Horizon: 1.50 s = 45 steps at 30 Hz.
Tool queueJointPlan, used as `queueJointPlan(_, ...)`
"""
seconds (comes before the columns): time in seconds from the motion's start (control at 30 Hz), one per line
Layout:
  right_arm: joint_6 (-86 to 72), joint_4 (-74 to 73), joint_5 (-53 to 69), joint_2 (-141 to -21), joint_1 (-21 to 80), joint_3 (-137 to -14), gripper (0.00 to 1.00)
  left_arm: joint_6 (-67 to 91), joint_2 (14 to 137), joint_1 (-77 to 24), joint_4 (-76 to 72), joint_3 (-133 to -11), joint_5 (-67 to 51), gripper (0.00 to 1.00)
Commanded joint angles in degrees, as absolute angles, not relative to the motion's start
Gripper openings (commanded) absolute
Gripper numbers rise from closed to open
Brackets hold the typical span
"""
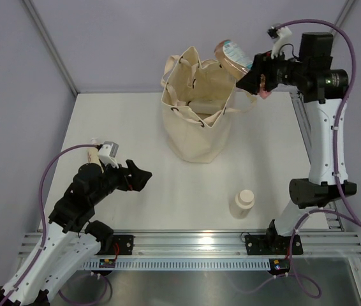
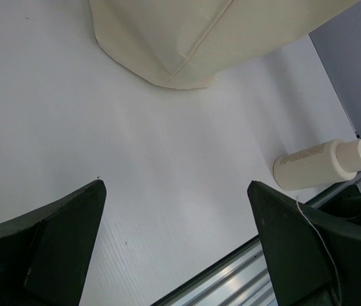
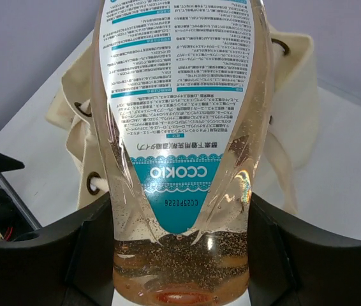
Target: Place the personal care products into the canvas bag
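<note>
The cream canvas bag (image 1: 196, 108) stands open at the back middle of the table, with pale items inside. My right gripper (image 1: 252, 80) is shut on a clear bottle with a white and teal label (image 1: 233, 57), holding it tilted over the bag's right rim. In the right wrist view the bottle (image 3: 180, 146) fills the frame between the fingers, with the bag (image 3: 78, 108) behind it. A cream squat bottle (image 1: 242, 204) stands on the table at the front right; it also shows in the left wrist view (image 2: 324, 164). My left gripper (image 1: 143, 176) is open and empty over the front left.
The bag's base (image 2: 187, 38) shows at the top of the left wrist view. A metal rail (image 1: 193, 245) runs along the table's near edge. A grey frame post (image 1: 50, 44) stands at the back left.
</note>
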<state>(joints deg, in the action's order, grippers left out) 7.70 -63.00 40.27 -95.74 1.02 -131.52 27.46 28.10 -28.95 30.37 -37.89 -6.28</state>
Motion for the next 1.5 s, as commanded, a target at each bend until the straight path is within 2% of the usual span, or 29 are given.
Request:
queueJointPlan(0.0, 8.7, -58.5, 35.0, -101.1, 9.2, -140.3, 0.00, 26.9, 28.0, -28.8, 28.9, -39.9, -4.7, 0.99)
queueJointPlan(0.23, 10.8, -55.7, 24.2, -112.0, 20.5, -150.6, 0.00, 28.2, 27.9, -28.9, 29.1, -38.8, -3.3, 0.99)
queueJointPlan(0.47, 12.3, -52.4, 7.4, -119.0, 24.8, -153.3, 0.00, 28.7, 28.0, -28.8, 30.1, -39.5, -2.6, 0.99)
queueJointPlan(0.57, 12.3, -48.2, 6.2, -116.8, 24.2, -147.0, 0.00, 29.4, 26.8, -28.8, 30.1, -38.6, -2.5, 0.99)
queueJointPlan(0.6, 11.8, -45.8, 6.3, -113.2, 24.1, -139.9, 0.00, 29.4, 26.3, -28.8, 30.1, -38.1, -2.5, 0.99)
queueJointPlan(0.73, 12.0, -39.5, 6.1, -106.6, 24.1, -129.4, 0.00, 29.1, 26.0, -28.8, 30.1, -37.5, -2.3, 0.99)
queueJointPlan(0.83, 13.2, -42.1, 6.9, -108.6, 24.1, -129.0, 0.30, 29.2, 26.7, -28.8, 30.5, -37.7, -0.3, 0.99)
queueJointPlan(0.87, 13.9, -43.3, 7.6, -110.2, 24.1, -128.9, 0.44, 29.2, 27.3, -28.8, 30.7, -37.9, 0.3, 0.99)
queueJointPlan(0.9, 14.8, -43.9, 7.7, -110.9, 24.2, -129.4, 0.69, 29.4, 28.0, -28.8, 30.9, -38.2, 2.0, 0.99)
queueJointPlan(1.0, 17.1, -47.7, 9.0, -112.3, 24.1, -134.1, 0.99, 31.4, 32.9, -28.7, 34.7, -41.3, 8.7, 0.99)
queueJointPlan(1.07, 20.4, -48.3, 11.4, -109.6, 24.2, -135.3, 1.00, 31.4, 37.3, -27.7, 37.2, -43.8, 11.3, 0.99)
queueJointPlan(1.17, 23.0, -48.3, 15.5, -104.3, 23.7, -133.1, 0.99, 31.2, 42.5, -23.6, 38.0, -46.3, 9.0, 0.99)
queueJointPlan(1.3, 18.3, -47.4, 22.8, -97.2, 19.9, -129.2, 1.00, 31.3, 46.3, -17.7, 38.1, -47.8, 6.7, 0.99)
queueJointPlan(1.4, 16.0, -46.3, 28.0, -90.3, 15.7, -124.2, 0.99, 33.6, 49.5, -14.1, 40.1, -49.5, 12.6, 0.99)
queueJointPlan(1.47, 14.7, -44.7, 31.8, -84.2, 13.1, -119.6, 0.99, 35.1, 52.8, -11.3, 41.9, -51.3, 20.5, 0.98)
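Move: In my right hand I already hold the orange detergent bottle; the canvas bag's mouth lies about 14 cm to the left, 8 cm ahead and 14 cm below. The bag's near strap hangs some 16 cm under that hand, 2 cm ahead and 2 cm right. For my empty left hand, the cream bottle lies roughly 23 cm left, 12 cm ahead and 17 cm below, the bag's middle about 20 cm ahead, 19 cm right and 6 cm below. I swing the held bottle left and forward over the bag mouth, then sink about 17 cm, rolling the hand's left side down some 25 degrees. There I open wide, let go, and draw the right hand up and back out. Late on, my open left hand swings left and forward, sinking and turning counter-clockwise towards the cream bottle. ##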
